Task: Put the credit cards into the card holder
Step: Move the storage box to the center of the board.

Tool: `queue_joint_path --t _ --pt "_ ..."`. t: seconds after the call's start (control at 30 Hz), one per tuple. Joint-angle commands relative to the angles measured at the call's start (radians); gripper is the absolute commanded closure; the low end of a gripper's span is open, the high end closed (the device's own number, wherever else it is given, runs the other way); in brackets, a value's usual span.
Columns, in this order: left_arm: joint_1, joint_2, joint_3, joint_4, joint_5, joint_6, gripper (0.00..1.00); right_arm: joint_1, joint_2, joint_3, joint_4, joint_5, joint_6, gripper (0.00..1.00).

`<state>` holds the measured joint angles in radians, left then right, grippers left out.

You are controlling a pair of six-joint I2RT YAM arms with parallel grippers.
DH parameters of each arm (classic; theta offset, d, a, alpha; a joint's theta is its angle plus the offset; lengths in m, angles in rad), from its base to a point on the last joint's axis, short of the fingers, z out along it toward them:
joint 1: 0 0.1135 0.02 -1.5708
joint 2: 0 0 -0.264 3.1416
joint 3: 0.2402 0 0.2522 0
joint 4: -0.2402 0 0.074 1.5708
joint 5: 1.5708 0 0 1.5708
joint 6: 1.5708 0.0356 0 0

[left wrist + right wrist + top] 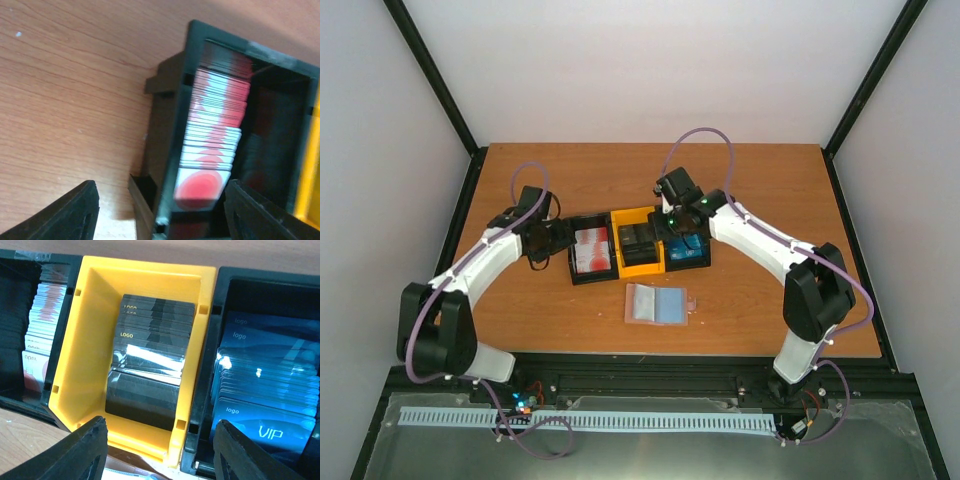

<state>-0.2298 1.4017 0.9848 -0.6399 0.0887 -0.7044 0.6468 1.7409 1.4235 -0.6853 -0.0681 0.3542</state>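
Observation:
Three bins stand in a row mid-table. The left black bin (pixel 575 272) holds red-and-white credit cards (pixel 592 250), the yellow bin (pixel 642 268) dark cards (pixel 638 241), the right black bin (pixel 704 260) blue cards (pixel 690 248). The card holder (pixel 658 304) lies open, grey inside, on the table in front of the bins. My left gripper (pixel 558 240) is open and empty at the left bin's left end; its view shows the red-and-white cards (pixel 215 135) between the fingers (pixel 70 212). My right gripper (pixel 672 222) is open and empty above the yellow bin (pixel 75 370), over dark cards (pixel 150 360) and blue cards (pixel 265 390).
The wooden table (pixel 750 180) is walled by white panels and black frame posts. Bare wood lies behind the bins and to both sides of the card holder. The arm bases sit at the near edge.

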Motion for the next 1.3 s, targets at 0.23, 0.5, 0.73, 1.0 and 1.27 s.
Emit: queue_joint_path --t 0.23,0.5,0.73,1.0,1.27 --pt "0.040 0.217 0.162 0.088 -0.005 0.114 0.48 -0.016 -0.015 0.045 -0.031 0.069 -0.029 0.42" --pt "0.040 0.388 0.311 0.115 0.028 0.270 0.53 -0.047 -0.033 0.032 -0.041 0.079 -0.038 0.42" --pt "0.040 0.482 0.410 0.137 0.107 0.309 0.58 -0.087 -0.050 0.032 -0.051 0.080 -0.050 0.42" --pt "0.035 0.592 0.506 0.183 0.369 0.369 0.58 -0.129 -0.061 0.020 -0.049 0.077 -0.068 0.42" --pt "-0.001 0.733 0.669 0.194 0.549 0.386 0.57 -0.251 -0.067 -0.010 -0.069 -0.093 -0.173 0.42"
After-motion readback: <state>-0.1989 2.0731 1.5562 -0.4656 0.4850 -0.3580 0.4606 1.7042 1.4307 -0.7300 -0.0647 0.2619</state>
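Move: The storage box's middle lies about 17 cm to the left hand's right, 4 cm ahead and some 8 cm below; its red-card tray is only about 6 cm to the right and 2 ahead, its outer wall almost under the fingers. The open card holder is roughly 20 cm right and 12 cm back. For the right hand the box's middle is about 5 cm left, 1 ahead and 11 below, the blue-card tray 5 cm right and 3 ahead, the card holder 14 cm back. Bring the left gripper down about 3 cm and some 16 cm forward along the box's left side, closing it partway to straddle the far left corner, then bear right about 9 cm while turning clockwise, pushing that end forward and right. Move the right gripper about 7 cm right and 4 forward above the box, fingers held half open. ##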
